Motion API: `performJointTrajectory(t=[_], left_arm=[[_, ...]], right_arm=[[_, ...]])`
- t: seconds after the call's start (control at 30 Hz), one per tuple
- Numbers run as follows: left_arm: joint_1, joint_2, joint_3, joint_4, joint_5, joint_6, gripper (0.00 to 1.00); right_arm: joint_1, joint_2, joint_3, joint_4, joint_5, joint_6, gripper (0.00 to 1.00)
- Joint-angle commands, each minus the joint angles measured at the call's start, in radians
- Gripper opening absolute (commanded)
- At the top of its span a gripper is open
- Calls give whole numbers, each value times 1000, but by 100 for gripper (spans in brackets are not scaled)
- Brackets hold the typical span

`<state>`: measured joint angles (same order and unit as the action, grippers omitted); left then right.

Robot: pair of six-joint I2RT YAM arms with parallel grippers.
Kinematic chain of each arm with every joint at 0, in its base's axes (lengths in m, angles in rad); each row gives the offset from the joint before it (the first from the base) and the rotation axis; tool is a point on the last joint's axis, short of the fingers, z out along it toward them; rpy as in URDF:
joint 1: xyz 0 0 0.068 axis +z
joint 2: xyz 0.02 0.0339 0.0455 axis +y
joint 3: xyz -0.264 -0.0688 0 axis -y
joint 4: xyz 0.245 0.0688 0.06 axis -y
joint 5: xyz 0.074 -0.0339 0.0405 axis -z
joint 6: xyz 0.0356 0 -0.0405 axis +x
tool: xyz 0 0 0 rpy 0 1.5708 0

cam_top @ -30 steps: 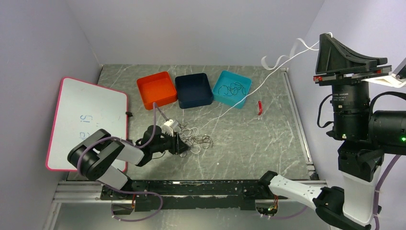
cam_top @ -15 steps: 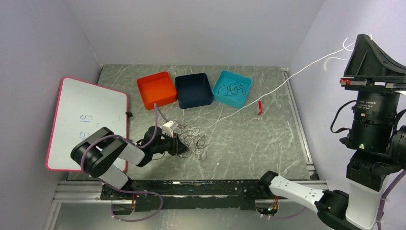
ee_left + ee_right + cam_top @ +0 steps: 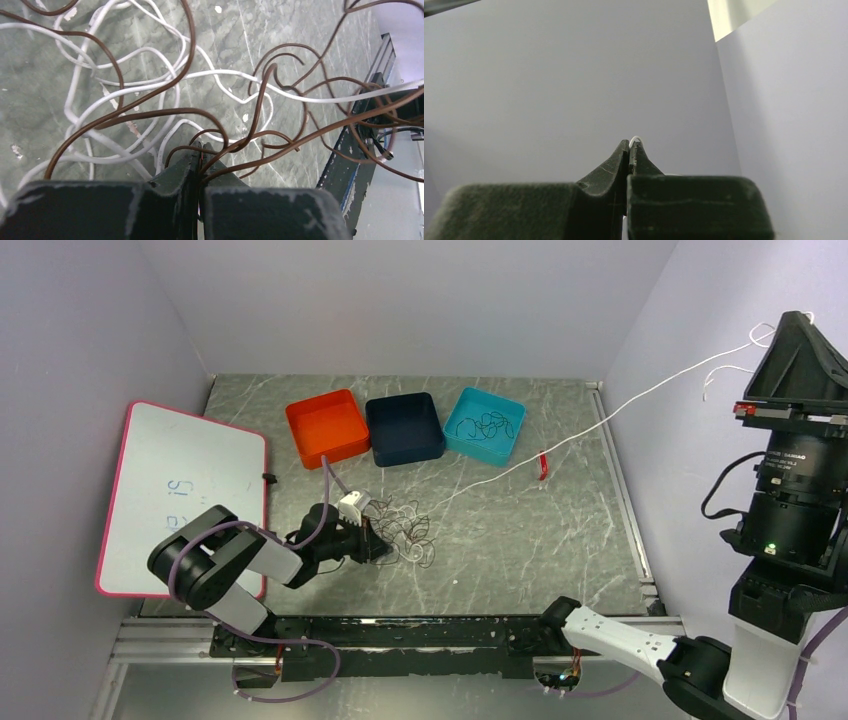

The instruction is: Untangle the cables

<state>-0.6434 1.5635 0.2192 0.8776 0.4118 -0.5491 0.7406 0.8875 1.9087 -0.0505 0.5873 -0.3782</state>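
Note:
The cables lie as a tangle (image 3: pixel 402 528) of brown and white loops on the marble tabletop, left of centre. My left gripper (image 3: pixel 378 540) lies low at the tangle's left edge. In the left wrist view it (image 3: pixel 201 150) is shut on brown cable strands (image 3: pixel 150 114), with white loops (image 3: pixel 300 97) lying behind them. One white cable (image 3: pixel 640 392) runs taut from the tangle up to the far right. There my raised right gripper (image 3: pixel 797 318) holds it. In the right wrist view that gripper (image 3: pixel 630 145) is shut, with a white loop (image 3: pixel 636 137) showing at its tips.
At the back stand an orange tray (image 3: pixel 327 427), a navy tray (image 3: pixel 405 428) and a teal tray (image 3: pixel 455 412) holding a black cable (image 3: pixel 487 425). A pink-framed whiteboard (image 3: pixel 180 495) lies at the left. A small red piece (image 3: pixel 543 464) lies right of the teal tray.
My left gripper has closed on the brown strands. The right arm has risen and swung right, drawing the white cable tighter. The tangle has shifted a little.

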Motion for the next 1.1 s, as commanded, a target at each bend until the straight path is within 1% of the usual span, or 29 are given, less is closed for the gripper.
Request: performJointTrajectory(t=[0.0, 0.23, 0.5, 0.7, 0.8, 0.83, 0.87, 0.9, 0.97, 1.07], left_arm=[[-5, 12, 3, -23, -53, 5, 7], [-6, -5, 21, -122, -137, -3, 7], [-5, -15, 21, -176, -205, -24, 7], [-6, -33, 11, -222, -279, -59, 7], [-5, -47, 17, -245, -279, -55, 7], [-5, -54, 23, -250, -268, -46, 9], [-5, -66, 32, -259, -257, -32, 14], [-5, -93, 37, -269, -249, -24, 22], [-5, -154, 42, -296, -247, -11, 34], [-6, -272, 57, -370, -265, 15, 46]], right_arm=[[2, -9, 34, 45, 39, -76, 0], [3, -25, 44, 100, 76, -163, 0], [4, -27, 67, 122, 110, -239, 0], [7, -37, 63, 132, 128, -258, 0], [16, -37, 63, 85, 133, -208, 0], [20, -28, 70, 49, 133, -185, 0], [24, -9, 87, 1, 128, -154, 0], [23, 4, 102, -51, 123, -115, 0], [23, 24, 103, -138, 79, -25, 0], [25, 51, 83, -249, -8, 120, 0]])
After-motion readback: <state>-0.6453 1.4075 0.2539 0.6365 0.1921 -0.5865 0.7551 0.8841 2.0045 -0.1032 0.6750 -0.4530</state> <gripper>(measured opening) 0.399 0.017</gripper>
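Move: The left hand, shut on brown cable low over the table, has the middle of the cable tangle about 3 cm ahead, 4 cm to its right and 1 cm lower; the navy tray lies some 23 cm ahead and 4 cm right. From the right hand, high up holding the white cable, the tangle is roughly 10 cm ahead, 31 cm left and 70 cm below; the teal tray is 30 cm ahead, 16 cm left and 69 cm below. The right hand keeps its grip on the white cable's end and hauls to its right and back, about 7 cm away from the tangle, then eases some 3 cm back the way it came. Meanwhile the left hand, low at the tangle, carries the pinched brown cable forward and a little left about 3 cm, turning roughly 10 degrees counter-clockwise, then opens to let go as it begins to lift. ##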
